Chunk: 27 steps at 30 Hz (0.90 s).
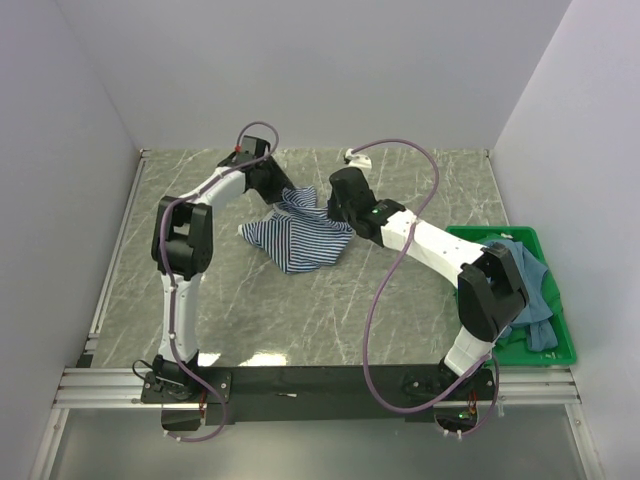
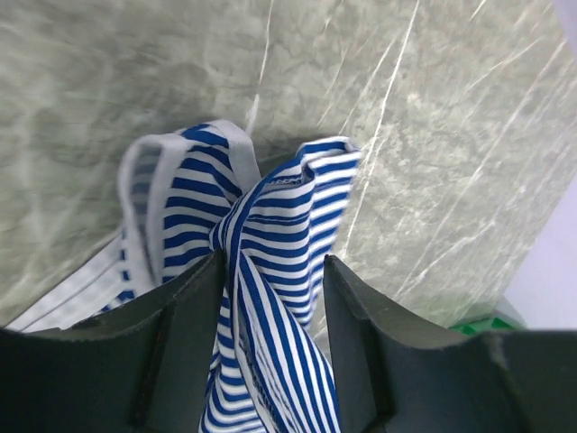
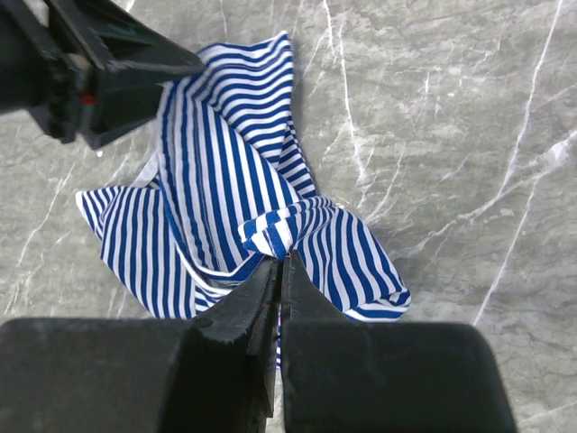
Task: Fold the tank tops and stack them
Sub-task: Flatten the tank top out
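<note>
The navy-and-white striped tank top lies bunched on the marble table between the two arms. My left gripper is at its far edge. In the left wrist view the left gripper has its jaws apart, and a twisted fold of the striped top hangs between them, against the left finger. My right gripper is at the top's right side. In the right wrist view the right gripper is shut on a small pinched fold of the striped top. The teal-blue tank top lies crumpled in the crate.
A green plastic crate stands at the table's right edge beside the right arm's elbow. Its corner shows in the left wrist view. White walls close the table on three sides. Purple cables loop above both arms.
</note>
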### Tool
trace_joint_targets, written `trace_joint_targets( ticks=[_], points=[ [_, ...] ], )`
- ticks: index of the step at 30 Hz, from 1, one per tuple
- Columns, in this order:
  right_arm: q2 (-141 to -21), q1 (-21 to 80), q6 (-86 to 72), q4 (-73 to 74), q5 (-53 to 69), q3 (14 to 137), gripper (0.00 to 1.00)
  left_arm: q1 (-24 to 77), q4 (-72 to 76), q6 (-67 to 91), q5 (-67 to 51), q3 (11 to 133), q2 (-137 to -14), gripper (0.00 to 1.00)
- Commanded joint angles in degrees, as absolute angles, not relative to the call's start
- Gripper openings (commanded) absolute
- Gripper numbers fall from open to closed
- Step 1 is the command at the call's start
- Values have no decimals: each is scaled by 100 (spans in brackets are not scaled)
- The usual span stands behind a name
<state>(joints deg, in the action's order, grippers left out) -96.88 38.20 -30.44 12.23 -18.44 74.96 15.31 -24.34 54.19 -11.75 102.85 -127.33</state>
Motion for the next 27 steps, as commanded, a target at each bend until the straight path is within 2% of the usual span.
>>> trace_joint_targets(
  ticks=[1,4,6,7,10,15,18,20,23,27],
  points=[
    [-9369,3692,-3076,1239,-2013,7524,0,1617,-2558,5343,-1204,10503,-12920,52],
    [-9290,3648,-3085,1266,-2021,7497,0,1617,-2470,5396,-1117,10476,-12911,45],
    [-9220,3586,-3102,1336,-2030,7515,0,1617,-2505,5353,-1090,10546,-12964,34],
    [-9194,3490,-3111,1362,-2022,7576,0,1617,-2505,5335,-1099,10660,-12981,23],
    [-9123,3253,-3120,1389,-1820,7882,0,1547,-2365,5317,-1239,10871,-13017,1],
    [-9316,2699,-2805,1196,-1417,8849,0,1310,-2198,5379,-1256,11723,-12876,0],
    [-9448,2549,-2515,1021,-1248,9789,0,1117,-2215,5467,-1231,12854,-12832,0],
    [-9509,2540,-2374,949,-1248,10509,0,941,-2084,5554,-1213,13200,-12658,0],
    [-9414,2540,-2198,836,-1309,11205,0,695,-1803,5686,-1187,13403,-12149,0],
    [-8983,2540,-2180,502,-1380,11189,0,431,-1451,5678,-1116,13027,-11305,0]
  ],
)
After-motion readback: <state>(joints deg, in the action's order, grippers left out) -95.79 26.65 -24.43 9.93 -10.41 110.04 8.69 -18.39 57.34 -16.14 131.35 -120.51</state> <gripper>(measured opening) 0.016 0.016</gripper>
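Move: The tank top's loose upper fold sits almost between the left hand's half-open fingers, about 2 cm below them and a centimetre to the right and back. From the left hand, the tank top's bunched body lies on the table some 7 cm back, 3 cm right and 6 cm down. The right hand already holds another bit of its edge; from there the loose fold is roughly 10 cm ahead, 9 cm left and 9 cm lower. The tank top's loose fold is pinched by the left fingers, which dip about 2 cm and shut on it while the right hand keeps its grip. Then both hands whip the cloth up some 30 cm, a little forward, drawing apart by roughly 5 cm each, left hand to the left and right hand to the right, their fingers tipping upward about 35 degrees. ##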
